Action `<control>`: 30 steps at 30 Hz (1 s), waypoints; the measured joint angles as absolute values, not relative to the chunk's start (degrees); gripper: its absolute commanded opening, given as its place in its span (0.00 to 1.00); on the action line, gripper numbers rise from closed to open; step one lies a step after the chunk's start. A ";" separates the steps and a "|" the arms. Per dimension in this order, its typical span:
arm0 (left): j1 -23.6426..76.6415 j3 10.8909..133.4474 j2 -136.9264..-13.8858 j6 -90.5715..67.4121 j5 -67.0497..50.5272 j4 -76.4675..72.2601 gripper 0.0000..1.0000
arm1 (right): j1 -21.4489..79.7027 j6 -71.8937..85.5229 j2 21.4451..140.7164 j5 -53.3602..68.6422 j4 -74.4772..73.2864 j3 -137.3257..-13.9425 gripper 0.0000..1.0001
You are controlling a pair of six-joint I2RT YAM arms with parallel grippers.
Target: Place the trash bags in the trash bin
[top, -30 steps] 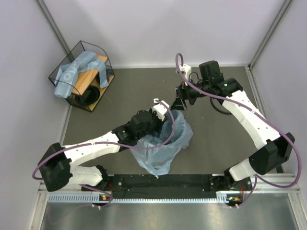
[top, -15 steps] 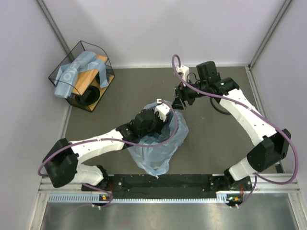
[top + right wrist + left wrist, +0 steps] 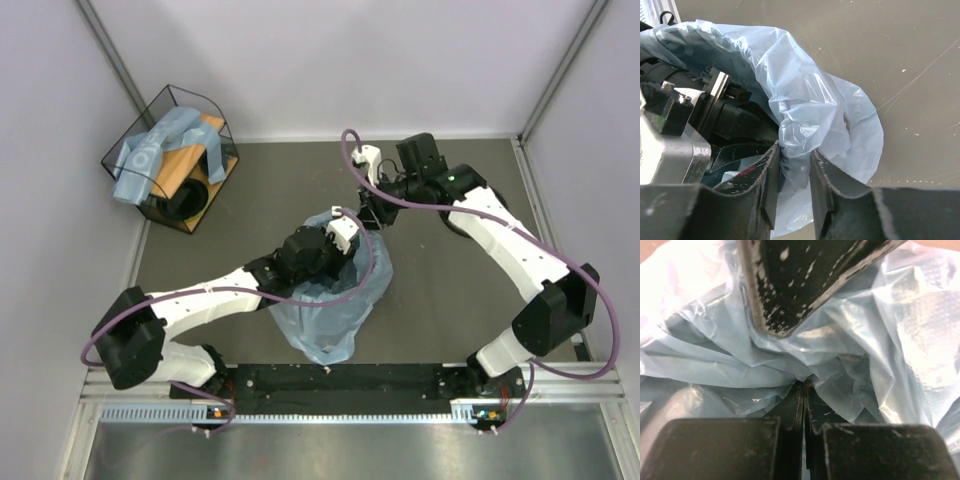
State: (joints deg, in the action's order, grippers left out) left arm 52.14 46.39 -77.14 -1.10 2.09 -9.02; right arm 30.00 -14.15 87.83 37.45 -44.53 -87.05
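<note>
A light-blue translucent trash bag (image 3: 335,300) lies bunched at the middle of the table, and whatever is under it is hidden. The trash bin is not visible. My left gripper (image 3: 345,245) reaches into the bag's upper part. In the left wrist view my left gripper (image 3: 804,385) is shut, with the bag's film (image 3: 740,365) pinched at its tips. My right gripper (image 3: 372,215) is at the bag's far rim. In the right wrist view my right gripper (image 3: 795,152) has its fingers on both sides of a bunched fold (image 3: 805,120), pressing it.
A black wire basket (image 3: 125,140) with a wooden base stands at the far left corner, holding a bundle of light-blue bags (image 3: 150,150) and a black roll (image 3: 185,200). Grey walls close in the table on three sides. The arm bases stand along the near edge.
My right arm has moved left to the bag's rim and its jaws have closed in on a fold. The left arm shifted slightly and the bag stayed about where it was.
</note>
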 measured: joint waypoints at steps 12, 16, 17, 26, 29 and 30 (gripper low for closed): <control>51.99 46.37 -71.16 0.82 0.05 -8.16 0.48 | 32.21 -15.94 87.83 32.49 -43.24 -86.26 0.00; 51.92 48.27 -66.02 1.67 -1.26 -5.32 0.55 | 32.18 -15.86 87.83 28.86 -42.52 -86.35 0.00; 51.90 49.01 -65.06 1.80 -1.58 -4.69 0.56 | 32.14 -15.77 87.83 28.01 -42.35 -86.35 0.00; 51.24 54.13 -50.30 1.56 -3.07 2.07 0.67 | 32.16 -14.85 84.84 23.20 -40.38 -84.68 0.00; 48.16 57.30 -48.56 -0.67 -3.99 4.49 0.67 | 32.32 -15.09 81.97 22.02 -38.59 -83.44 0.00; 45.84 58.74 -48.51 -1.67 -4.84 5.02 0.67 | 32.53 -15.40 80.79 21.65 -37.89 -82.89 0.00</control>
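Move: The gathered fold of the trash bag's far right rim lies between the right hand's half-closed fingers, about 1 cm below their midpoint. From the left hand, whose shut fingers reach into the bag, the fold is some 3 cm ahead, 3 cm right and 2 cm higher. The bag's mouth centres about 11 cm back, 8 cm left and 8 cm below the right hand; the black ring lies roughly 24 cm to that hand's right, level with it fore and aft, 20 cm below. The bag's rim fold is pinched shut between the right fingers, which sink slightly, then carry it about 2 cm forward and 2 cm right before starting to rise. The left fingers open, let go of the bag and pull out of it, rising some 23 cm, fast, then swinging about 8 cm left as the wrist tips up and rolls left side down. ##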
